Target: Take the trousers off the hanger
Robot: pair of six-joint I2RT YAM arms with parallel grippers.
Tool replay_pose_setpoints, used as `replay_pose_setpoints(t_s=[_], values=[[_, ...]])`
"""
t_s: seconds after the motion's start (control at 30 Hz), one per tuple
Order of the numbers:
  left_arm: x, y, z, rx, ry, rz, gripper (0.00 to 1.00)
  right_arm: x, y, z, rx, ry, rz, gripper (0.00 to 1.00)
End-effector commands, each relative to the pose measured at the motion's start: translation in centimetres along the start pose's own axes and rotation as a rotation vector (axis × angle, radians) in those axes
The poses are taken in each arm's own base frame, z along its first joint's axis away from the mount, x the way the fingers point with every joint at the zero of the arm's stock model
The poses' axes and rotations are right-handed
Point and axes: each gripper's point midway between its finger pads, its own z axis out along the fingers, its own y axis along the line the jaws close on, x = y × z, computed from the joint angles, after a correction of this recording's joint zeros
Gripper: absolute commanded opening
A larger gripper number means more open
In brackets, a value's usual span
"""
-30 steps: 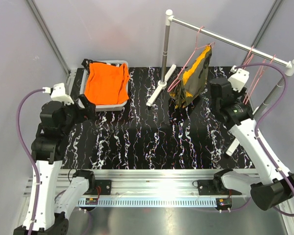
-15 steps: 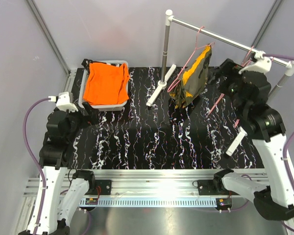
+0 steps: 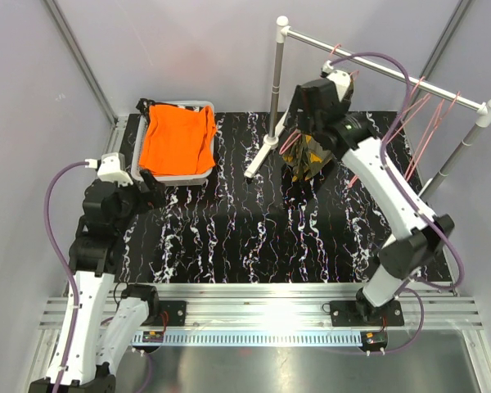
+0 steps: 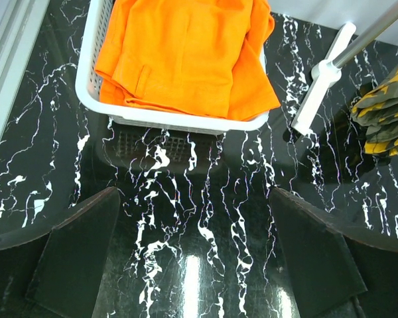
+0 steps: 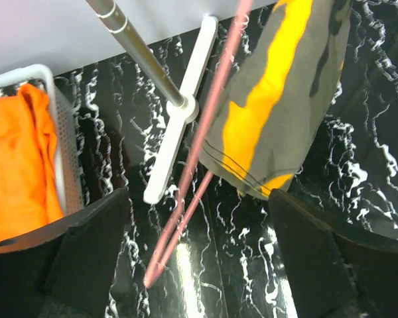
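Observation:
The orange-and-olive camouflage trousers (image 3: pixel 313 157) hang on a pink hanger (image 3: pixel 290 143) from the rack rail. My right gripper (image 3: pixel 304 124) is open and hovers just above and beside them. In the right wrist view the trousers (image 5: pixel 278 99) and the hanger (image 5: pixel 189 179) lie between and beyond my open fingers (image 5: pixel 93 252), untouched. The plain orange trousers (image 3: pixel 177 137) lie in a white basket (image 3: pixel 198 174), also seen in the left wrist view (image 4: pixel 186 53). My left gripper (image 3: pixel 144 183) is open and empty, in front of the basket (image 4: pixel 166 118). The black speckled pair is partly in view under the orange trousers, at the back of the basket.
The rack's upright pole (image 3: pixel 276 78) and its white foot (image 3: pixel 262 155) stand between basket and hanging trousers. Several empty pink hangers (image 3: pixel 430 123) hang at the rail's right end. Grey walls close in the left, back and right sides.
My right arm has swung left from the right end of the rack to the camouflage trousers. My left arm has drawn back a little from the basket.

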Motion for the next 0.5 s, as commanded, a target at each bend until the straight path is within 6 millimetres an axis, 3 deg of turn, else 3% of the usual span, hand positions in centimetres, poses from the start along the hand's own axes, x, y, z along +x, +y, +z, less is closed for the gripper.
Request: replay_pose_setpoints(t_s=[0.0,0.13,0.47], values=[[-1.1,-0.2,0.3,0.006,-0.04,0.017,0.99,-2.2,-0.7,-0.1,0.15,-0.095,-0.048,0.92],[-1.0,-0.2,0.4,0.01,-0.038,0.019,0.99,-1.6,-1.8,1.8,0.297,-0.116,-0.102,0.73],[-0.8,-0.5,0.4,0.027,-0.03,0.024,0.99,0.8,-1.0,4.5,0.291,-0.09,-0.071,0.41]])
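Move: The slanting near arm of the camouflage trousers' hanger lies almost at the right hand's open fingertips, about 2 cm ahead, level sideways and some 3 cm below. The trousers hang beyond it, their middle roughly 8 cm ahead of the hand, 5 cm right and 10 cm lower; the rack pole stands about 10 cm ahead and 10 cm left. From the left hand, the hanger arm is some 18 cm ahead, 42 cm right and slightly higher. The right hand eases forward and down onto the hanger's near arm, about 3 cm each way, drifting a centimetre left at first and then back again, so that the pink bar comes between its fingers. As it settles, the wrist rolls its left side down and turns clockwise, each some 10 degrees, while the fingers close from wide open to a little under half, not yet shut on the bar. ##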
